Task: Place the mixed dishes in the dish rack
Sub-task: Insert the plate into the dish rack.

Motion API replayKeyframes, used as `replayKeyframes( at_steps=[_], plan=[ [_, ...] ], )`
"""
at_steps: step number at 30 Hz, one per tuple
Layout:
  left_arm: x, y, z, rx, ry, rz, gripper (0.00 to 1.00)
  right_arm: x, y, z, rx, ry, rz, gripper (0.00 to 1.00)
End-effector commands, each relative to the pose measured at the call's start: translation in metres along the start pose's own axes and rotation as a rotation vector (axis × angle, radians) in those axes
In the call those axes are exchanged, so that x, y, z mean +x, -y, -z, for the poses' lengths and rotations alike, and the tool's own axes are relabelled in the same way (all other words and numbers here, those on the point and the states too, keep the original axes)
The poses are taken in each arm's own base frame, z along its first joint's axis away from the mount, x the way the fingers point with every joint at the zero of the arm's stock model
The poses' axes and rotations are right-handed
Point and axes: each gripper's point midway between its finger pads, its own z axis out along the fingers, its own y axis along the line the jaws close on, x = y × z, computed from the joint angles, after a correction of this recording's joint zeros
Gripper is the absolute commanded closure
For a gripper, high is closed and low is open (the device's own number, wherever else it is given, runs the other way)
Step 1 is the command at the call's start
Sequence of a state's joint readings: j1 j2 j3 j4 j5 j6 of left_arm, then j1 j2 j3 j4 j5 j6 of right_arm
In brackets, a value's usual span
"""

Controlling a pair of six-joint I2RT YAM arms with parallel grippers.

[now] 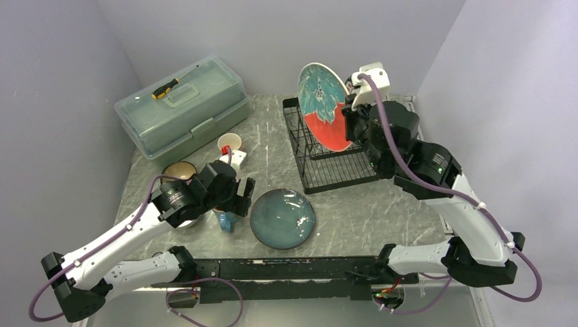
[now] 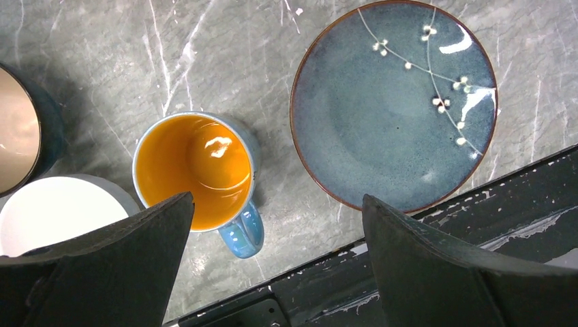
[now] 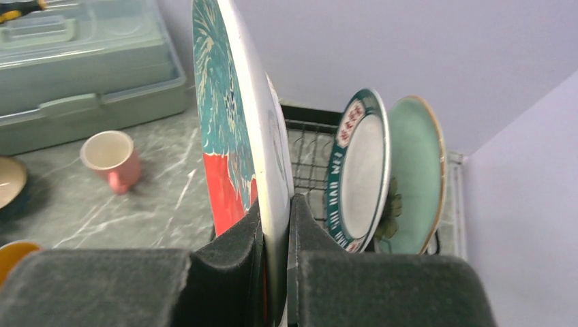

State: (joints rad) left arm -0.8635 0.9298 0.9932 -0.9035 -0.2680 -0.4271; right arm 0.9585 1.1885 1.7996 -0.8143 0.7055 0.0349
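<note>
My right gripper is shut on the rim of the teal-and-red patterned plate, holding it upright over the black wire dish rack. Seen from above, that plate stands at the rack's left end with the right gripper on its right edge. A white dark-rimmed plate and a pale green plate stand upright in the rack. My left gripper hangs open above the table between the blue mug and the flat teal plate.
A pink mug stands left of the rack. A tan bowl and a white bowl sit beside the blue mug. A green lidded box with a screwdriver on top fills the back left. A black rail runs along the near edge.
</note>
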Motion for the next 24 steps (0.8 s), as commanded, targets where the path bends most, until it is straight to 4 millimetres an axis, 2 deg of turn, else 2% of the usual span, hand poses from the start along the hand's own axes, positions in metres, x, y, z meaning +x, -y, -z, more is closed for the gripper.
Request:
replayKeyframes(
  at_steps=[1, 6, 14, 24],
  plan=[
    [-0.004, -0.003, 0.001, -0.013, 0.026, 0.002, 0.01, -0.068, 0.036, 0.005, 0.190, 0.254, -0.112, 1.00],
    [-0.002, -0.004, 0.001, -0.023, 0.020, 0.005, 0.01, -0.066, 0.035, -0.008, 0.250, 0.269, -0.047, 1.00],
    [0.000, -0.007, 0.000, -0.037, 0.018, 0.008, 0.01, -0.053, 0.033, -0.025, 0.328, 0.251, 0.043, 1.00],
    [0.001, -0.008, 0.000, -0.043, 0.011, 0.010, 0.01, -0.028, 0.038, -0.052, 0.308, 0.204, 0.023, 1.00]
  ],
)
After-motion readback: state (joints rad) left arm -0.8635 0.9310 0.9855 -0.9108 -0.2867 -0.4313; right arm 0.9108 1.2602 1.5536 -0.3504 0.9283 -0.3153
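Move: The plate, still pinched by its near edge in the right hand, is headed for the free slot in the rack's upper tier, about 17 cm ahead of that hand, 2 cm to its left and 19 cm lower. The white-centred plate stands at the same depth and height, some 4 cm to the hand's right, and the green plate about 8 cm to its right. From the left hand the slot lies roughly 24 cm ahead, 30 cm right and 7 cm higher. The red-and-teal plate, kept shut in the right fingers, is carried about 6 cm forward over the rack towards the gap left of the standing plates, sinking some 2 cm late in the reach. Meanwhile the wrist turns about 15 degrees clockwise and rolls its left side down by as much, swinging the plate into line with the others. ##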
